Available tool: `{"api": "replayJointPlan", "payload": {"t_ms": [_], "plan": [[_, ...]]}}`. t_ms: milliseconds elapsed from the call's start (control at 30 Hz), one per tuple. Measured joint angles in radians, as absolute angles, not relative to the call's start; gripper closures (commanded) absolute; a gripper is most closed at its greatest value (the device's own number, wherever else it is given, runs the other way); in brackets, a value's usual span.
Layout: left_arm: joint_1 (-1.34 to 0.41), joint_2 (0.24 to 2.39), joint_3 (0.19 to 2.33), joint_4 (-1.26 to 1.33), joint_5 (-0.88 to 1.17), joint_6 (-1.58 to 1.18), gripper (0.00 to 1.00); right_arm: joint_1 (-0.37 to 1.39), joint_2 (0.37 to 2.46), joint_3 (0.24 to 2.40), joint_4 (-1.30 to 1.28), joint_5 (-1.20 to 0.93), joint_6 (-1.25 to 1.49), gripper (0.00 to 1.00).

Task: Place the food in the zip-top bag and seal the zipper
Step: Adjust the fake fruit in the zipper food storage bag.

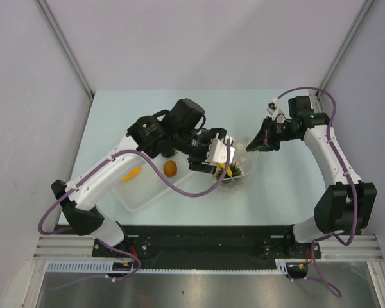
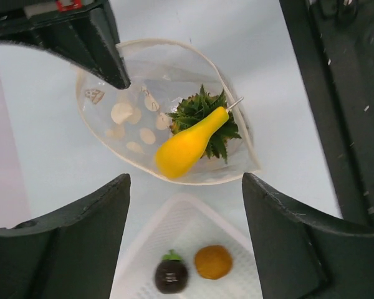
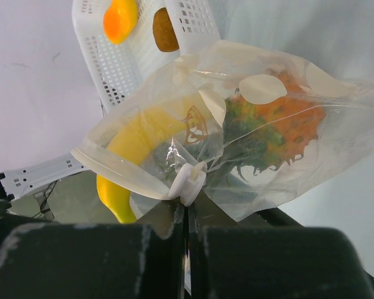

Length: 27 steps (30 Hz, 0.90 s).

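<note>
The zip-top bag [image 1: 239, 168] lies open right of the basket. Inside it are the yellow banana [image 2: 186, 147] and the pineapple [image 3: 280, 124] with its green crown [image 2: 202, 115]. My right gripper [image 3: 188, 205] is shut on the bag's edge, just under the white slider [image 3: 188, 180] of the zipper [image 3: 112, 165], and holds the mouth up. Above the gap between bag and basket hangs my left gripper [image 2: 186, 240], open and holding nothing. A dark brown fruit [image 2: 171, 275] and a round orange piece [image 2: 213, 261] lie in the basket.
The white perforated basket [image 1: 141, 192] stands left of the bag, under my left arm. Another orange piece [image 1: 133, 173] lies at its left end. Grey walls close the table's left, right and far sides.
</note>
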State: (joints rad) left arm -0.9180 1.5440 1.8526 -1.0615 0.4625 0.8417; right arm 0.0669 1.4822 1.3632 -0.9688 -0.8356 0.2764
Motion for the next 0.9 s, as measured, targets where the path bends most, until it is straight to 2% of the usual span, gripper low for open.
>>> {"api": "replayJointPlan", "payload": {"t_ms": [233, 633, 733, 833, 900], "plan": [[-0.937, 1.573, 1.809, -1.068, 0.461, 1.145, 0.28, 0.078, 1.481, 1.365, -0.966, -0.827, 0.268, 1.00], [-0.949, 1.685, 1.809, -1.104, 0.436, 1.359, 0.33, 0.088, 1.477, 1.366, -0.966, -0.817, 0.257, 1.00], [-0.954, 1.717, 1.811, -1.110, 0.422, 1.384, 0.37, 0.095, 1.477, 1.371, -0.966, -0.813, 0.252, 1.00], [-0.962, 1.750, 1.819, -1.121, 0.408, 1.403, 0.46, 0.099, 1.477, 1.378, -0.966, -0.808, 0.250, 1.00], [-0.966, 1.768, 1.827, -1.136, 0.395, 1.419, 0.56, 0.102, 1.477, 1.382, -0.966, -0.804, 0.249, 1.00]]}}
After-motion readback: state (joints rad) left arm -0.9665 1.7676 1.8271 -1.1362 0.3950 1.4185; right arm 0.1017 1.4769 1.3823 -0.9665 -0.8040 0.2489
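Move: Below the open left hand, the banana stands in the bag mouth with its stalk end up, about 12 cm down, 5 cm to the right and 2 cm farther out. The pineapple's leafy crown lies about 8 cm right of this hand and some 16 cm down. The brown fruit in the basket lies about 15 cm left, roughly level fore-and-aft and 26 cm below. From the right hand, pinching the bag's rim, the banana lies some 7 cm left, 5 cm back and 5 cm lower. Sinking about 10 cm towards the banana, the left hand also eases some 3 cm to the right and a little forward. The wrist rolls and turns clockwise, some 30 degrees altogether, tipping the fingers more steeply down, while they narrow without shutting to straddle the banana. The right hand keeps its pinch on the bag's rim, nearly still. ##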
